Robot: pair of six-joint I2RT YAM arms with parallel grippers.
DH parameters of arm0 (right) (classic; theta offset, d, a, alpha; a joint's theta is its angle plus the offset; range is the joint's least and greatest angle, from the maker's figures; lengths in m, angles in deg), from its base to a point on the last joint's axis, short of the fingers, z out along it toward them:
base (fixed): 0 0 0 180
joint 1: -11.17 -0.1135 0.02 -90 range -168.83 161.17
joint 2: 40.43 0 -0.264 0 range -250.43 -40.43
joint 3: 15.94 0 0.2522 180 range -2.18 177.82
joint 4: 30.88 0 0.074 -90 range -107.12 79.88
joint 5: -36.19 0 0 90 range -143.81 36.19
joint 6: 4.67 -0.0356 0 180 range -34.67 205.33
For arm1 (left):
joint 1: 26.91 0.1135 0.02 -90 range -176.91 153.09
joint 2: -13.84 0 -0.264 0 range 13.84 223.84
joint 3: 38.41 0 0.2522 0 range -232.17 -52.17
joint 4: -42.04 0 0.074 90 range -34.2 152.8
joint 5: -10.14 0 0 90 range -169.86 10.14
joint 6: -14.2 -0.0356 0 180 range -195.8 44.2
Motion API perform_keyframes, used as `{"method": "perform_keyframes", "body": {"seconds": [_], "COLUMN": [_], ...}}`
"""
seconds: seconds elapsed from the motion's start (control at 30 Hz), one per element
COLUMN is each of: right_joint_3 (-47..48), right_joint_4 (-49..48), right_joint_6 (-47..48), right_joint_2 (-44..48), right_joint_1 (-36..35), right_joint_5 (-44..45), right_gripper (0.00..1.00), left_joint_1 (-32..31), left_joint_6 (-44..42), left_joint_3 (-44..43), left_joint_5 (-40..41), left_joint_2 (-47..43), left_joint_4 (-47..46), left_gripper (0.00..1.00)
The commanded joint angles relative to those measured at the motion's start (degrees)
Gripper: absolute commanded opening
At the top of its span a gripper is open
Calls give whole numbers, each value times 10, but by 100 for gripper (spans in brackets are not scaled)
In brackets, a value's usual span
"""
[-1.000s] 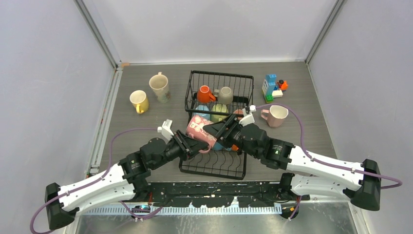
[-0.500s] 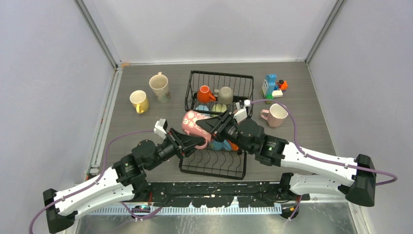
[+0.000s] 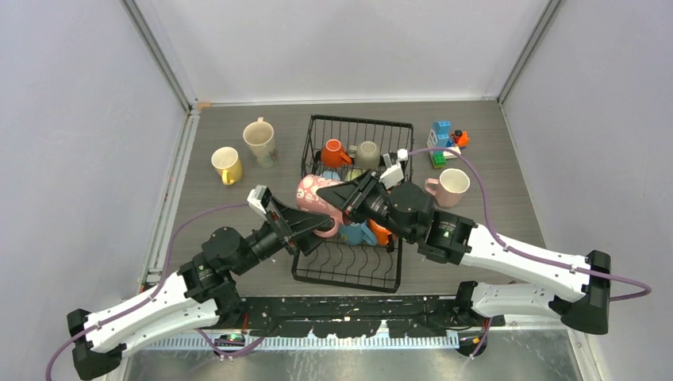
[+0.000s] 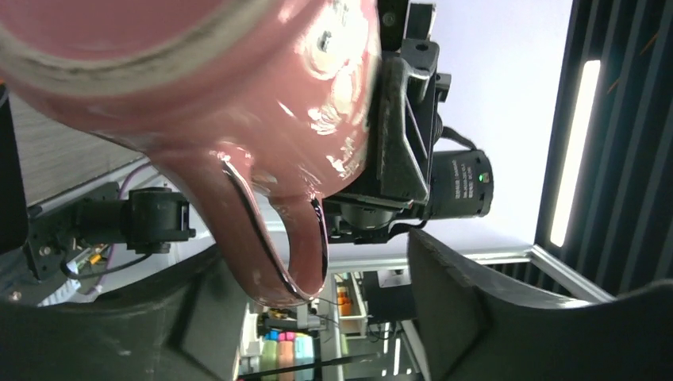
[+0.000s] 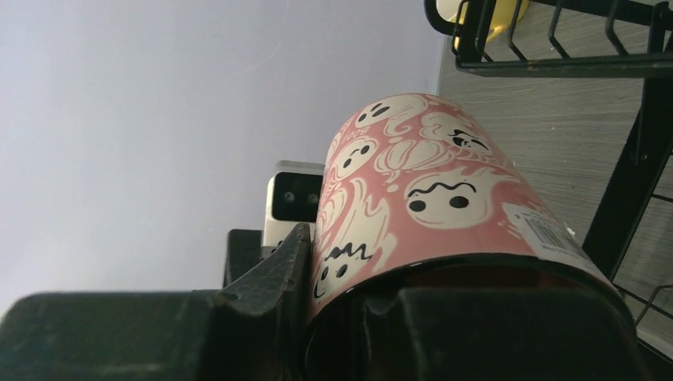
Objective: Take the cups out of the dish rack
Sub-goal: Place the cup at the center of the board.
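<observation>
A pink ghost-print cup [image 3: 314,194] hangs on its side above the black wire dish rack [image 3: 306,163], between both grippers. My right gripper [image 3: 347,199] is shut on its rim, one finger inside the mouth and one outside [image 5: 295,248]. My left gripper [image 3: 308,225] is open, and the cup's handle [image 4: 279,252] sits loose between its fingers. In the rack's basket sit an orange cup [image 3: 333,152], a grey-beige cup [image 3: 367,152] and a pale green cup [image 3: 354,175]. A light blue cup [image 3: 356,233] and another orange cup [image 3: 380,232] lie under my right gripper.
On the table left of the rack stand a yellow cup [image 3: 226,164] and a cream cup [image 3: 259,140]. A pink cup [image 3: 451,188] stands to the rack's right. A toy-block figure [image 3: 444,143] is at the back right. Grey walls close in three sides.
The left gripper has opened off the pink cup's handle while the right gripper closed on its rim. The cup rose and shifted toward the far left.
</observation>
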Motion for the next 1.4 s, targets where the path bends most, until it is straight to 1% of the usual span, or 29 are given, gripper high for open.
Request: {"method": "perform_keyframes", "body": {"seconds": [0.0,0.03,0.13,0.2,0.3,0.57,0.77,0.93,1.13,1.27,1.37], "right_joint_3": [102,116,155,182,210,289,351,425,513,571,576], "right_joint_4": [-24,-16,8,44,60,148,200,255,363,448,491], "right_joint_6": [36,43,60,75,89,156,169,205,243,273,286], "right_joint_2": [-4,-7,-16,-23,-30,-40,-60,-89,-127,-150,-150], "right_joint_1": [-1,-1,-1,-1,1,28,115,166,267,335,388], "right_joint_5": [13,12,15,23,26,71,29,24,12,6,1], "right_gripper": [1,1,1,1,1,1,1,1,1,1,1], "left_joint_1": [-2,-2,-2,-1,-2,-2,-1,-2,-2,-2,-1], "left_joint_6": [-42,-46,-63,-78,-96,-135,-167,-188,-201,-228,-254], "left_joint_3": [-37,-38,-52,-65,-82,-110,-136,-153,-155,-174,-200], "left_joint_5": [-21,-22,-26,-33,-38,-39,-59,-62,-65,-75,-88], "left_joint_2": [2,1,-2,-2,-3,-4,-6,-13,-25,-20,-3], "left_joint_4": [-46,-46,-34,-25,-18,17,58,100,124,159,192], "left_gripper": [76,81,89,91,94,99,100,100,100,100,100]}}
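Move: The pink ghost cup hangs by its rim in the right hand. The open table around the standing pink cup lies some 34 cm to that hand's right, 15 cm ahead and 34 cm below. The rack's upper tier is about 19 cm ahead and 7 cm right, and the toy blocks about 32 cm ahead and 34 cm right. From the left hand, the ghost cup is about 5 cm ahead and level sideways, and that open table some 35 cm right and 20 cm ahead. The pink ghost cup, still pinched by its rim, is lifted about 7 cm by the right hand, then swept forward and right over the rack, some 16 cm each way and a little higher, speeding up as the hand rolls left side down and swings clockwise, each about 30 degrees. The left hand, its fingers already parting, opens wide and draws off upward and slightly back, fingers tipping up. ##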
